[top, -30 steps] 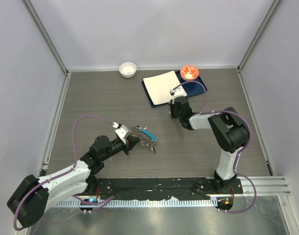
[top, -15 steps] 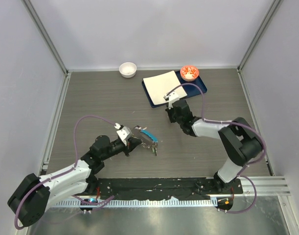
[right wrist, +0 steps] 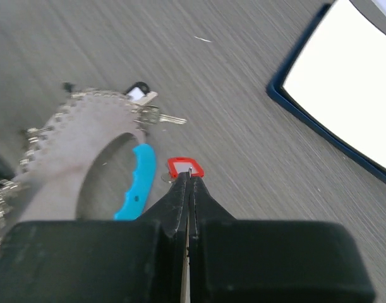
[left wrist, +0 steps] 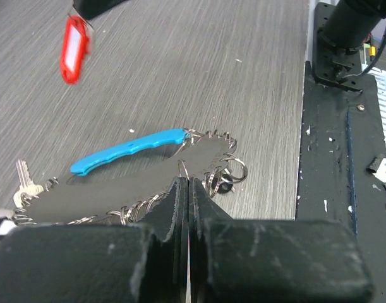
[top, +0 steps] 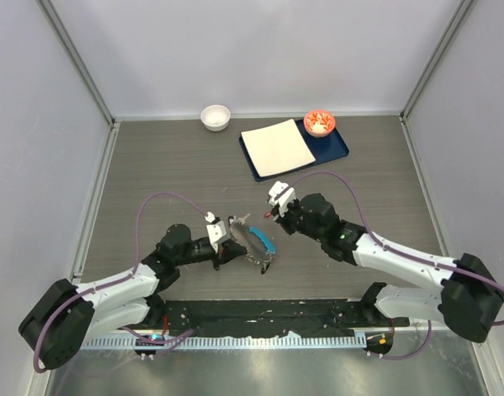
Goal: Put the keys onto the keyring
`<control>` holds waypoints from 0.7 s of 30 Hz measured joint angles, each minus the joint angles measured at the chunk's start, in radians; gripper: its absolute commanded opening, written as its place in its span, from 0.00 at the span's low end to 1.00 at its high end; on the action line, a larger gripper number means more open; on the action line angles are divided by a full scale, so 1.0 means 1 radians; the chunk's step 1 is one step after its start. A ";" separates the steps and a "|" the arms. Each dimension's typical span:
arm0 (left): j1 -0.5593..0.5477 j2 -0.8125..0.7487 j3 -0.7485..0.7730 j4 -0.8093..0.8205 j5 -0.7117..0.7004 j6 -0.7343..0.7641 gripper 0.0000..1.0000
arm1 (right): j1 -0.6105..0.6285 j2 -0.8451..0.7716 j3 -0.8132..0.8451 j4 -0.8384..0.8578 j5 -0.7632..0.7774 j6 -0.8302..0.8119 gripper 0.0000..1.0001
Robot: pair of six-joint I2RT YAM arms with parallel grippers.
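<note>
The keyring (top: 253, 238) is a grey loop edged with small rings, with a light blue crescent (left wrist: 126, 150) along it. My left gripper (left wrist: 185, 184) is shut on its wire edge near the table's front centre (top: 229, 236). A silver key (left wrist: 25, 183) hangs at the ring's far end, and another with a black head (right wrist: 139, 89) lies beside it. My right gripper (right wrist: 189, 176) is shut on a red-headed key (right wrist: 184, 167) just above and right of the keyring (right wrist: 85, 142). In the left wrist view that red key (left wrist: 74, 41) hangs at the upper left.
At the back stands a navy tray (top: 341, 148) with a white sheet (top: 276, 147) and a red bowl (top: 319, 122) on it. A white bowl (top: 215, 116) is by the back wall. The black base rail (top: 260, 313) runs along the near edge.
My right arm has swung from beside the tray down and left to the keyring, with the red key in its jaws. The left gripper shifted slightly right with the keyring.
</note>
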 measured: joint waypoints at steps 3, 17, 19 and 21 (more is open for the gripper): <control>0.000 0.014 0.018 0.002 0.042 0.023 0.00 | 0.044 -0.072 -0.021 -0.035 -0.037 -0.021 0.01; 0.000 0.035 0.069 -0.010 0.175 0.118 0.00 | 0.173 -0.158 -0.108 -0.105 -0.156 -0.097 0.01; 0.000 0.035 0.069 -0.011 0.183 0.127 0.00 | 0.177 -0.167 -0.108 -0.115 -0.169 -0.102 0.01; -0.001 0.035 0.069 -0.013 0.186 0.130 0.00 | 0.182 -0.172 -0.108 -0.121 -0.182 -0.106 0.01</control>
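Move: The right hand still holds the red key tag by its small ring. The ring pinched in the left fingertips lies about 11 cm back, 8 cm left and perhaps 4 cm below it. The keyring's blue handle is some 8 cm back, 2 cm left and 8 cm below the right hand, and a silver key already on the keyring is 9 cm left, 1 cm back and 10 cm below. From the left hand, the tag sits 11 cm ahead, 8 cm right and 4 cm above. Back towards the left fingertips, about 10 cm, fast at first and then easing, the right hand brings the red tag with a slight leftward drift, rising a touch before sinking below its starting height and turning some 20 degrees counter-clockwise; its fingers stay shut on the tag's ring. Meanwhile the left hand, keeping its pinch on the keyring's ring, lifts about 2 cm, drifts back and right, and turns slightly clockwise. ##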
